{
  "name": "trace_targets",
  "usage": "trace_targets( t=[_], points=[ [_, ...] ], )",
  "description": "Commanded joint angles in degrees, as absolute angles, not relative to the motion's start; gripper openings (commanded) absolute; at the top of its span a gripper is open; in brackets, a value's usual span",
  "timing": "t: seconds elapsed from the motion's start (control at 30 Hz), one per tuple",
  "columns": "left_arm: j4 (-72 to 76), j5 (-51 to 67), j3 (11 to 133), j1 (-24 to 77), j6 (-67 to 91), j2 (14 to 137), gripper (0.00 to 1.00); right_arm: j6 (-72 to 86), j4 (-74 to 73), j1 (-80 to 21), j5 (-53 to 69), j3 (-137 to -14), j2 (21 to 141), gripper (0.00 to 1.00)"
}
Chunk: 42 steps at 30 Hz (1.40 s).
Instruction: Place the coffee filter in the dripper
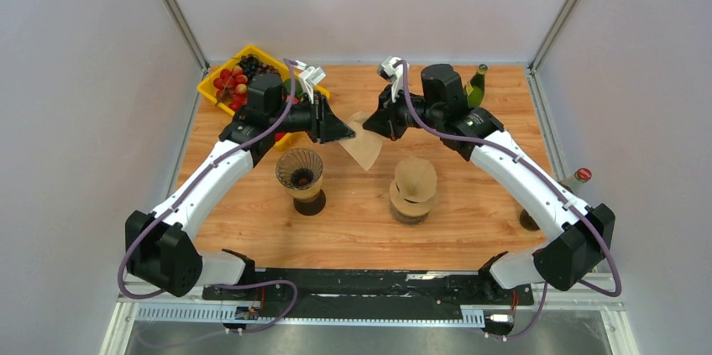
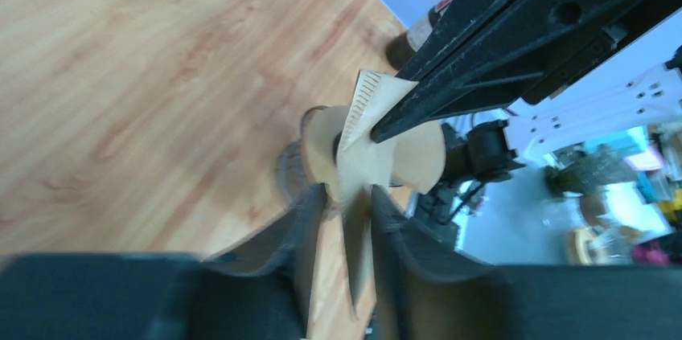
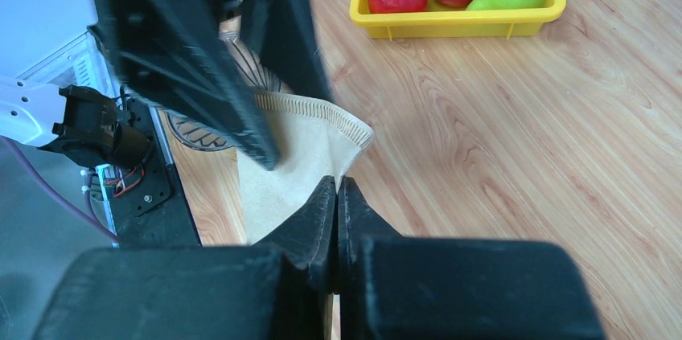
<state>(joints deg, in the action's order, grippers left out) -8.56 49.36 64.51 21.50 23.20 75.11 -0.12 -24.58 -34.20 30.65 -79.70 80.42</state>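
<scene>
A tan paper coffee filter (image 1: 363,149) hangs in the air between my two grippers, above the table's middle. My right gripper (image 1: 374,127) is shut on its rim; the right wrist view shows the jaws (image 3: 336,183) pressed together on the filter's edge (image 3: 297,155). My left gripper (image 1: 346,130) is open, its fingers (image 3: 209,91) either side of the filter's wall. In the left wrist view the filter (image 2: 362,147) passes through the gap of the left gripper (image 2: 347,195). The dark ribbed dripper (image 1: 300,169) stands on its server below and left of the filter.
A stack of tan filters (image 1: 414,190) sits on a holder right of the dripper. A yellow tray (image 1: 210,91) of fruit is at the back left. A green bottle (image 1: 477,86) stands at the back right, a red-capped bottle (image 1: 579,177) at the right edge.
</scene>
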Motion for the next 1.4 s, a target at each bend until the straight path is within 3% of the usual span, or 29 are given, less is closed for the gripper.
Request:
trace_targets(
  t=[0.0,0.03,0.07,0.17,0.33,0.47,0.73,1.03,1.37],
  points=[
    [-6.2,49.2,66.2,22.9,24.1,76.1,0.26,-0.4,-23.4,-34.2,32.7,-82.0,80.7,0.03],
    [-6.2,48.7,66.2,23.0,24.3,76.0,0.2,-0.4,-23.3,-34.2,32.9,-82.1,80.8,0.04],
    [-5.6,48.2,66.1,23.1,25.0,76.0,0.07,-0.3,-23.3,-34.2,32.9,-82.2,80.9,0.05],
    [-3.9,47.8,65.1,23.1,27.4,75.4,0.01,0.4,-23.3,-34.2,31.0,-82.6,81.1,0.15],
    [-0.9,43.6,62.7,23.1,30.2,73.0,0.0,7.1,-23.3,-33.9,19.2,-82.7,79.9,0.76],
    [1.3,41.0,60.2,23.1,31.8,70.2,0.0,10.9,-23.1,-33.5,5.7,-79.9,76.5,0.99],
    [5.8,37.3,55.4,23.1,33.4,65.0,0.0,12.6,-20.0,-33.1,-6.9,-67.5,68.5,1.0],
    [9.1,38.9,53.7,23.1,34.1,64.6,0.0,14.4,-11.6,-33.0,11.7,-61.1,65.8,1.0],
    [10.0,40.6,53.3,23.1,34.8,64.3,0.0,15.2,-10.9,-33.0,8.6,-61.4,66.6,1.0]
  ],
)
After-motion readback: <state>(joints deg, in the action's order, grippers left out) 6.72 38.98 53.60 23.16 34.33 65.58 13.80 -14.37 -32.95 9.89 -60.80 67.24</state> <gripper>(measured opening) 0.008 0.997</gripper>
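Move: The paper filter, still pinched in the right fingers, has its middle about 3 cm right of the left hand, 2 cm back and 2 cm lower, between the left's half-shut fingers; from the right hand it lies 3 cm back, 1 cm left, 3 cm lower. The empty dripper stands some 11 cm left of the left hand and 3 cm back, the filled dripper 14 cm right and 6 cm back, both about 14 cm lower. Shut the left gripper fully on the edge of the paper filter, and only then open the right gripper wide to let go. Swing the right hand clockwise about 35 degrees while drawing it forward, then some 9 cm right, clear of the paper; let it sink and ease partly back. Keep the left pinch, lifting the filter about 2 cm and bringing it slightly left. ##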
